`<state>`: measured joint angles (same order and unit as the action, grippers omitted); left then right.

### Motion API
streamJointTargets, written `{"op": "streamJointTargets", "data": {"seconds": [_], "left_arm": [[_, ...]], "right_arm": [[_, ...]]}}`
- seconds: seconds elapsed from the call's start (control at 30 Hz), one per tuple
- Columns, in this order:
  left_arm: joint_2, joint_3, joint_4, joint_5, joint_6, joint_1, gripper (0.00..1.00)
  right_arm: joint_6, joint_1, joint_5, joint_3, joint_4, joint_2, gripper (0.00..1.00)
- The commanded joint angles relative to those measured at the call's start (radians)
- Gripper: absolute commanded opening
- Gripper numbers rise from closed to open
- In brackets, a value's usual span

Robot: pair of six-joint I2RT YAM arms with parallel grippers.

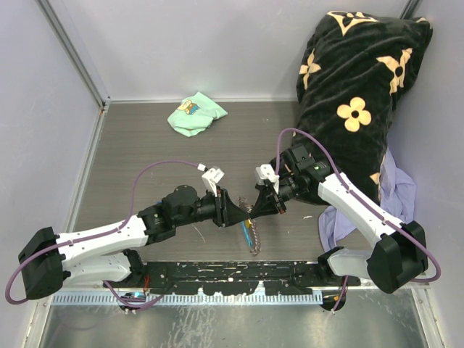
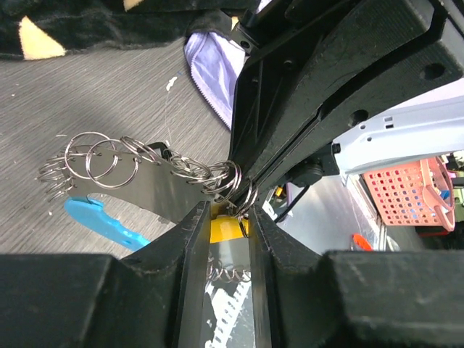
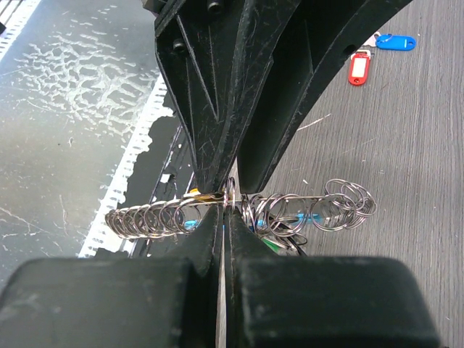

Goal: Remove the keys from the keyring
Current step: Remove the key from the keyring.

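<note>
Both grippers meet over the middle of the table. My right gripper (image 1: 261, 204) (image 3: 227, 210) is shut on the keyring (image 3: 230, 190), pinching one silvery ring of it. Its chain of linked rings (image 3: 145, 217) (image 2: 109, 163) runs out to both sides, and one end hangs down (image 1: 254, 239) beside the sky-blue fob (image 2: 98, 220) (image 1: 247, 232). My left gripper (image 1: 243, 210) (image 2: 228, 215) faces it, jaws narrowed on a yellow key tag (image 2: 226, 228) that fills the gap between them. A red-tagged key (image 3: 357, 69) and a blue-tagged key (image 3: 396, 42) lie loose on the table.
A mint-green cloth (image 1: 196, 114) lies at the back of the table. A black flowered blanket (image 1: 355, 94) and a lavender cloth (image 1: 399, 192) fill the right side. A pink basket (image 2: 413, 192) sits beyond the table's near edge.
</note>
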<state>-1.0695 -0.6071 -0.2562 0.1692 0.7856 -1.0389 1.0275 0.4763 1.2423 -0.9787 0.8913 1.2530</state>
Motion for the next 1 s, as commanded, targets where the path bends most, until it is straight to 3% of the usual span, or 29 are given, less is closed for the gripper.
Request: {"op": "streamJointTargets", "data": {"seconds": [0.0, 0.17, 0.27, 0.33, 0.57, 0.97], "left_arm": [[0.001, -0.045, 0.022, 0.013, -0.044, -0.003, 0.27], [0.000, -0.031, 0.030, 0.007, -0.094, -0.001, 0.22], [0.003, -0.011, -0.022, 0.019, -0.145, -0.002, 0.05], [0.003, 0.006, -0.065, 0.025, -0.173, -0.002, 0.01], [0.006, 0.031, -0.134, 0.075, -0.282, -0.002, 0.00], [0.010, 0.057, -0.192, 0.102, -0.326, -0.001, 0.00]], "right_arm": [[0.016, -0.001, 0.058, -0.041, -0.009, -0.021, 0.01], [0.016, -0.001, 0.061, -0.041, -0.008, -0.020, 0.01], [0.016, 0.000, 0.063, -0.040, -0.008, -0.021, 0.01], [0.014, -0.001, 0.068, -0.040, -0.008, -0.020, 0.01], [0.017, 0.000, 0.072, -0.037, -0.008, -0.020, 0.01], [0.053, 0.002, 0.087, -0.022, 0.009, -0.028, 0.02]]}}
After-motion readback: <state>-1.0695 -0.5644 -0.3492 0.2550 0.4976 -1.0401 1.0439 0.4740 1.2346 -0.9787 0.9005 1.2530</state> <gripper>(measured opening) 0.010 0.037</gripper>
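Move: The wire ring to be opened stands practically between the left fingertips, about 1 cm farther right; from the right hand, whose tips already hold the wire beside it, it is some 1 cm left and 1 cm up. The yellow key tag hangs about 1 cm back of the left hand point and 1 cm right of it, 2 cm below. The keyring's metal plate is centred roughly 2 cm back, 1 cm right and 3 cm below. Right at the right hand's fingertips, the left fingers shut from about a third open and pinch the wire ring, sinking only about half a centimetre. Staying nearly in place, the left hand then rolls about its own finger line by some 15–20 degrees, clockwise looking along the fingers, easing back half a centimetre; the right hand holds still and keeps its grip. ##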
